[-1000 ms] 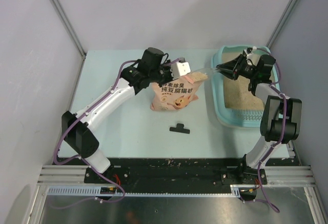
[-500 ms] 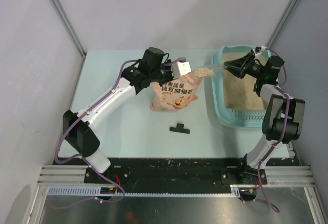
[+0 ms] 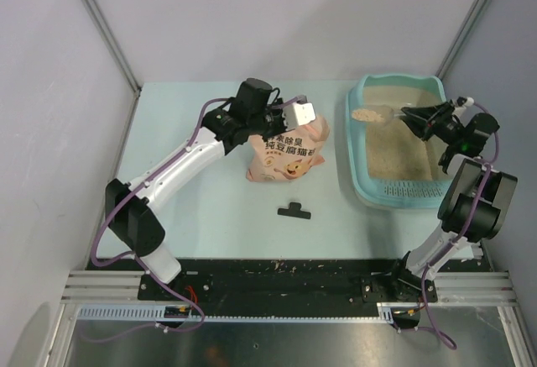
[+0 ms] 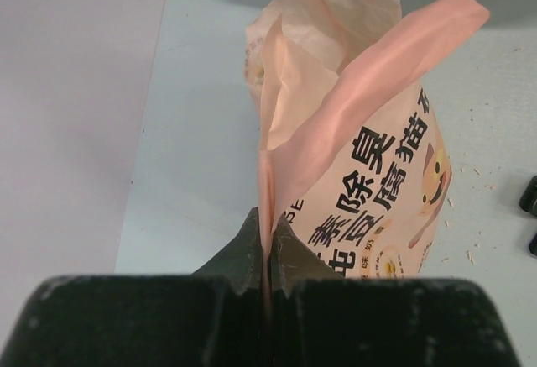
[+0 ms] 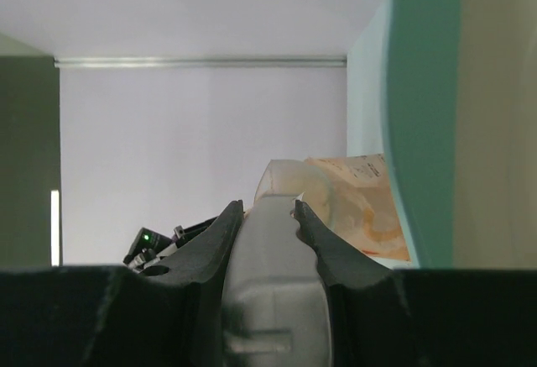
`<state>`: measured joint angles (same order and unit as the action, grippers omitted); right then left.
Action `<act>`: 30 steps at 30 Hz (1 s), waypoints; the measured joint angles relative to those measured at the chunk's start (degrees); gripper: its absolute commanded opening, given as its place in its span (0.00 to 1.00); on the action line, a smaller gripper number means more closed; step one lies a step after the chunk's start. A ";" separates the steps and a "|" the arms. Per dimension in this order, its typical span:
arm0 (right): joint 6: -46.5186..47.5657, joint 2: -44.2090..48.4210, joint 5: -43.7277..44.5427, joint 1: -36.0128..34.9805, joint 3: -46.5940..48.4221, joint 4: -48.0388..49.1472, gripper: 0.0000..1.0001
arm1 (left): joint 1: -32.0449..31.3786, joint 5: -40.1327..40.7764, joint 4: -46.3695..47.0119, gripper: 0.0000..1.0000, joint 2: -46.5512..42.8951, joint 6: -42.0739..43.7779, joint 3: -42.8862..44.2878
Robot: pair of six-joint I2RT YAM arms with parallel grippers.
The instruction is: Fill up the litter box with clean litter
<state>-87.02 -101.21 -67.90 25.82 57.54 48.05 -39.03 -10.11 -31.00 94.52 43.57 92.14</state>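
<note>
The teal litter box [image 3: 356,159] lies at the right of the table, with beige clean litter [image 3: 394,153] spread over its floor. My right gripper [image 3: 413,115] is shut on the handle of a clear plastic scoop [image 3: 377,115], which holds a heap of litter over the box's far left part. In the right wrist view the scoop [image 5: 277,249] sits between the fingers and the box's rim [image 5: 419,115] stands at the right. My left gripper [image 3: 277,120] is shut on the top edge of the peach-pink cat bag [image 3: 284,155], which stands upright; the pinched edge shows in the left wrist view [image 4: 267,216].
A small black clip [image 3: 294,211] lies on the table in front of the bag. Grey walls close in the table on the left, back and right. The box's perforated ledge [image 3: 405,191] is at its near end.
My right gripper has carried the loaded scoop rightwards from beside the bag's mouth to over the litter box. The left gripper and the bag have stayed put.
</note>
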 measured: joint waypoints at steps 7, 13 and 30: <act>-0.59 4.04 1.27 6.97 -4.94 -0.09 0.00 | -0.28 -0.02 -0.02 0.00 0.44 0.44 0.31; 2.23 9.66 4.20 12.48 -7.34 -0.68 0.00 | -0.72 -0.07 -0.02 0.00 0.96 0.55 0.70; 43.54 31.10 33.57 9.66 -9.73 -45.70 0.00 | -1.79 -0.28 0.04 0.00 0.26 0.46 -0.28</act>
<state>-43.48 -70.11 -34.33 35.48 47.81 2.35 -40.82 -10.39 -30.96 94.78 44.03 91.85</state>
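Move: The middle of the litter bed in the box, where the loaded scoop goes, lies roughly 6 cm ahead of the right hand, 8 cm to its right and 18 cm below. The bag stands some 30 cm to the right hand's left and 2 cm back; the black clip is about 27 cm left and 17 cm back. From the left hand the litter bed is about 10 cm ahead and 39 cm right. The right hand swings the held scoop clockwise, about 10 cm right and 7 back, tipping down over litter. ##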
